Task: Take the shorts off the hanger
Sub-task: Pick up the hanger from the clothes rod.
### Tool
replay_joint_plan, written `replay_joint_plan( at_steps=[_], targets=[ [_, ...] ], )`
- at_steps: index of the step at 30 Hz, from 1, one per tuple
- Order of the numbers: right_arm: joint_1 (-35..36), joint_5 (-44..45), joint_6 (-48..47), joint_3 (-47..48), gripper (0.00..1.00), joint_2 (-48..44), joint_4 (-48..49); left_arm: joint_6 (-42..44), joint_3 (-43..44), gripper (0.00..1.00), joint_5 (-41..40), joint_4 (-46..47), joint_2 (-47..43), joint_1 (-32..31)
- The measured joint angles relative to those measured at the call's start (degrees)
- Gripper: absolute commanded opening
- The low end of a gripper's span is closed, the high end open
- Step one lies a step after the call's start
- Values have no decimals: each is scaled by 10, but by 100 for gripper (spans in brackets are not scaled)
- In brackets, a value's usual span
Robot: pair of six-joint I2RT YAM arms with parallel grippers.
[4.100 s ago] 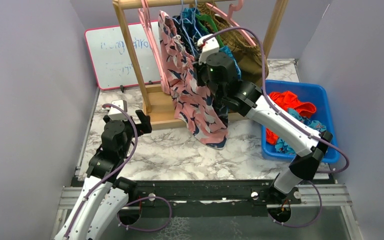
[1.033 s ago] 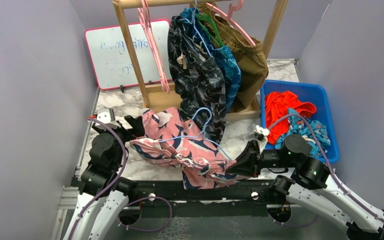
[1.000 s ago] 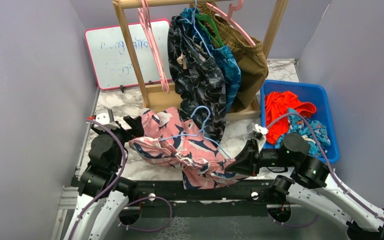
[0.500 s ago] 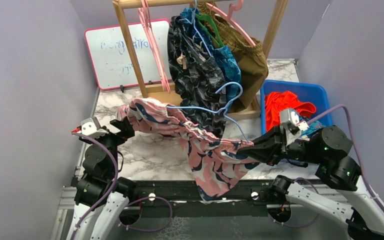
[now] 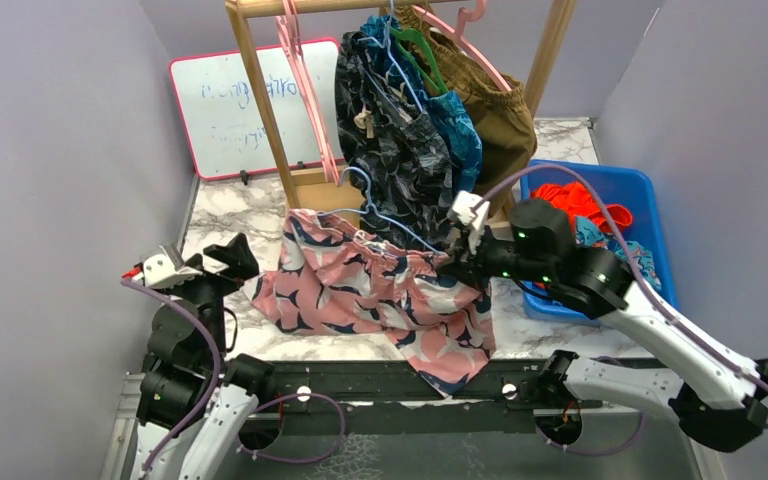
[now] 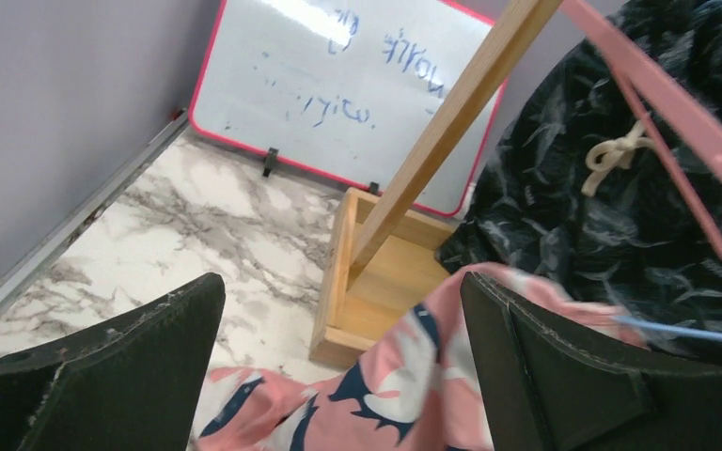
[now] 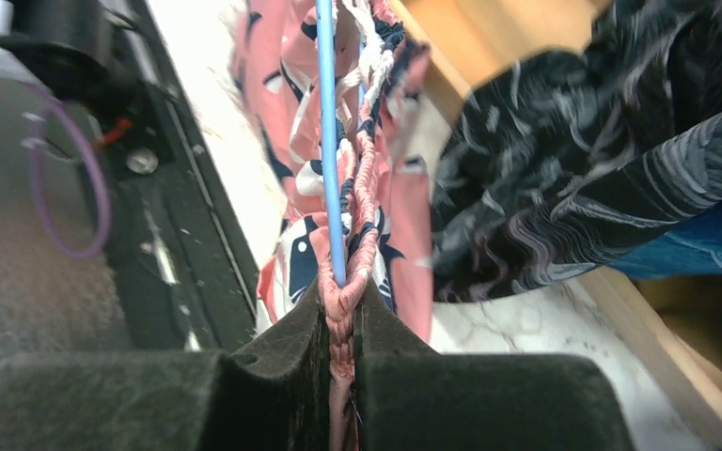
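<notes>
The pink-and-navy leaf-print shorts (image 5: 360,290) sag over the marble table (image 5: 222,215), with one leg trailing past the near edge. A light-blue wire hanger (image 5: 385,218) is still threaded through their waistband, its hook toward the rack. My right gripper (image 5: 448,267) is shut on the gathered waistband (image 7: 340,315), and the blue hanger (image 7: 329,141) wire runs out from between the jaws. My left gripper (image 5: 210,262) is wide open just left of the shorts. Pink fabric (image 6: 432,376) lies below and between its fingers (image 6: 564,366), touching neither.
A wooden rack (image 5: 260,110) at the back carries black patterned shorts (image 5: 400,150), teal-blue shorts (image 5: 463,135), brown shorts (image 5: 500,110) and empty pink hangers (image 5: 305,90). A whiteboard (image 5: 225,105) leans at the back left. The blue bin (image 5: 652,190) on the right holds orange shorts (image 5: 565,205).
My right gripper swung left and back toward the rack with the waistband. The shorts went slack and dropped onto the table. My left gripper drew back left, away from the fabric.
</notes>
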Motion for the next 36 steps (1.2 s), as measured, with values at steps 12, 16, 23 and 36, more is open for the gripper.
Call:
replay_joint_plan(
  at_steps=[12, 16, 23, 36],
  targets=[
    [-1, -50, -26, -19, 1, 159, 12, 34, 61, 85, 306, 38, 180, 1],
    [-1, -82, -13, -28, 1, 169, 29, 9, -8, 84, 413, 66, 186, 1],
    [-1, -121, 11, -28, 1, 223, 56, -32, -55, 89, 483, 85, 142, 1],
    [-1, -143, 60, 0, 1, 267, 70, -93, -82, 60, 476, 159, 155, 1]
  ],
)
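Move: The hanger side of the pink shorts' waistband, my left hand's aim, lies about 22 cm to its right, 4 cm ahead and slightly below. The blue hanger's hook stands roughly 20 cm right and 12 cm ahead of that hand; the black shorts hang some 28 cm right and 18 cm ahead. From my right hand, already pinching the right end of waistband and hanger, the waistband's middle is about 14 cm left and 4 cm ahead. I swing my left hand about 16 cm right to the waistband, rising a little first and then sinking to end some 5 cm lower, while it turns about 45 degrees clockwise; its wide-open fingers begin to close there. Keeping its pinch, my right hand lowers the hanger end about 11 cm and brings it 8 cm left towards my left hand, rolling some 25 degrees with its far side going down. ##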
